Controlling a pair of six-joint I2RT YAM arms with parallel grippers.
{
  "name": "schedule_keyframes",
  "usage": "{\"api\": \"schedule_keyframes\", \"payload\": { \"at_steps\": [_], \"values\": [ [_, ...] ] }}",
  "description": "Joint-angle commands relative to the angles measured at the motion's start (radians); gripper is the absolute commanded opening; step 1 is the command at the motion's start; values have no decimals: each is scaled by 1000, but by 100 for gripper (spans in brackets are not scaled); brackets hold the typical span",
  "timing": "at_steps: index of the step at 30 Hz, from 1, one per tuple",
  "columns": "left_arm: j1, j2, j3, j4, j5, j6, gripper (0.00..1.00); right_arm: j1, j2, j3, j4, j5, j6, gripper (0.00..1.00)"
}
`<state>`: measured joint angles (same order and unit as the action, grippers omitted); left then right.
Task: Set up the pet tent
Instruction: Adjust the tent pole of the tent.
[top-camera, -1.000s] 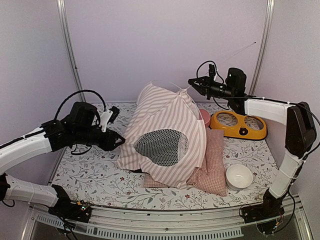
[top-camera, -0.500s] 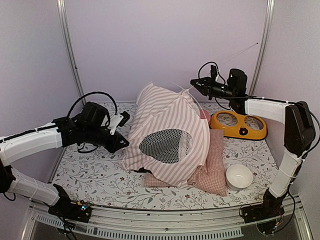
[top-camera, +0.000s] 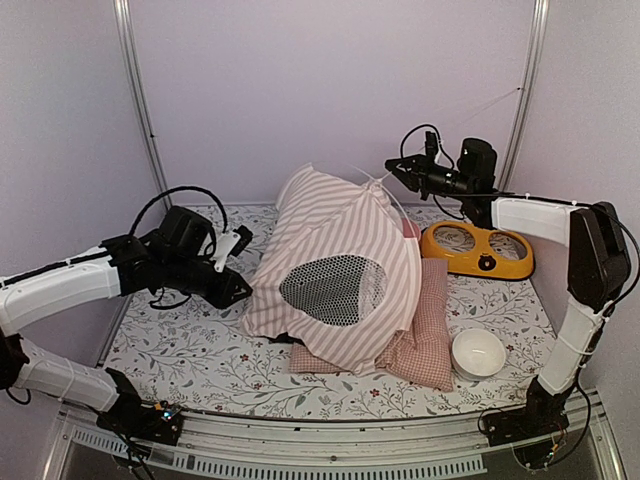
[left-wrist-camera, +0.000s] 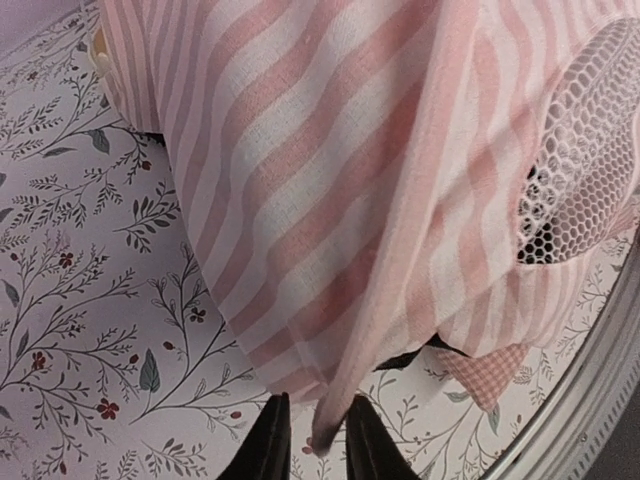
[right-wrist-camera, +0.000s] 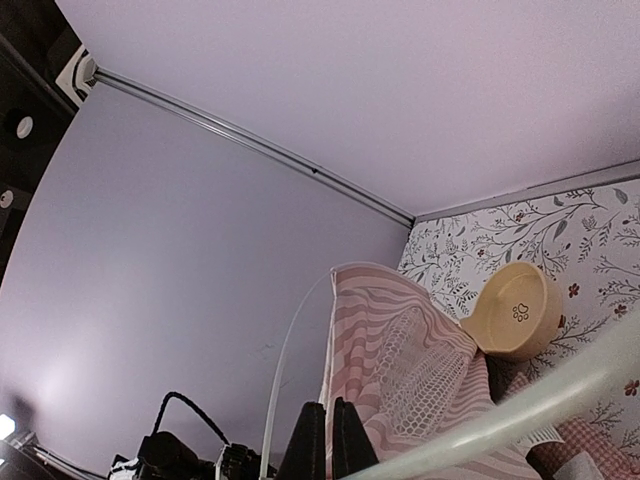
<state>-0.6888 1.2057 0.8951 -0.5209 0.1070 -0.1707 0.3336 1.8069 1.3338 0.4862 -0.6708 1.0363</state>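
The pet tent (top-camera: 330, 250), pink-and-white striped with an oval black mesh window (top-camera: 330, 288), stands half raised in the middle of the table. My right gripper (top-camera: 390, 168) is at its peak, where thin white poles (top-camera: 385, 195) cross. In the right wrist view this gripper (right-wrist-camera: 327, 430) is shut, and the tent's (right-wrist-camera: 400, 370) white top seam runs down into its fingers. My left gripper (top-camera: 243, 288) is at the tent's lower left hem. In the left wrist view its jaws (left-wrist-camera: 318, 440) stand slightly apart, with a hanging fold of striped fabric (left-wrist-camera: 340, 200) loose between them.
A pink checked cushion (top-camera: 425, 330) lies under the tent's right side. A yellow double feeder (top-camera: 478, 250) stands at the back right and a white bowl (top-camera: 477, 352) at the front right. A pink bowl (top-camera: 409, 232) peeks out behind the tent. Walls close in on three sides.
My left gripper moved down at the tent's lower left hem. The tent's lower edge shifted a little right. My right gripper drifted slightly right with the peak.
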Motion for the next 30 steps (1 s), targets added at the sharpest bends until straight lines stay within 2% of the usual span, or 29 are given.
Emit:
{"api": "schedule_keyframes", "payload": {
  "at_steps": [1,5,7,13,19,24,30],
  "values": [
    [9,-58,-34,2,-34,-23,18,-17,21,-10,27,19,-38,0],
    [8,-61,-34,21,-4,-17,8,-16,22,-9,25,17,-38,0],
    [8,-49,-25,14,9,-12,0,-17,22,-10,24,23,-41,0],
    [4,-32,-1,-28,44,12,0,-28,7,-16,-23,76,-94,0],
    [-28,64,61,-83,99,43,0,-56,-31,-29,-47,113,-147,0],
    [-57,138,107,-144,65,64,0,-57,-69,-19,-103,169,-222,0],
    [-59,136,122,-166,30,69,0,-49,-86,8,-137,173,-304,0]
  ]
}}
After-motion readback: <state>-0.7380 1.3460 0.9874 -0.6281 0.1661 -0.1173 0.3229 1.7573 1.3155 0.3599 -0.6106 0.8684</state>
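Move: The striped tent's pole sleeve already has its lower end between the left hand's open fingertips, right at the hand. The mesh window's middle is about 19 cm to that hand's right, level fore and aft and some 2 cm lower; the checked cushion's middle is roughly 29 cm right, 1 cm nearer and 14 cm below. The right hand still holds the tent pole in its fingers, with the tent peak about 3 cm left, level fore and aft, and 4 cm below. The left hand shuts its slightly open fingers on the lower end of the striped pole sleeve while barely moving, then with it pinched pulls down and to the right and a little back, about 4 cm, the fingers tipping some 10 degrees steeper towards the table. The right hand keeps its shut grip on the pole beside the tent's peak and, late on, eases to the right and down by a centimetre or two, its fingertips tipping slightly downward. ##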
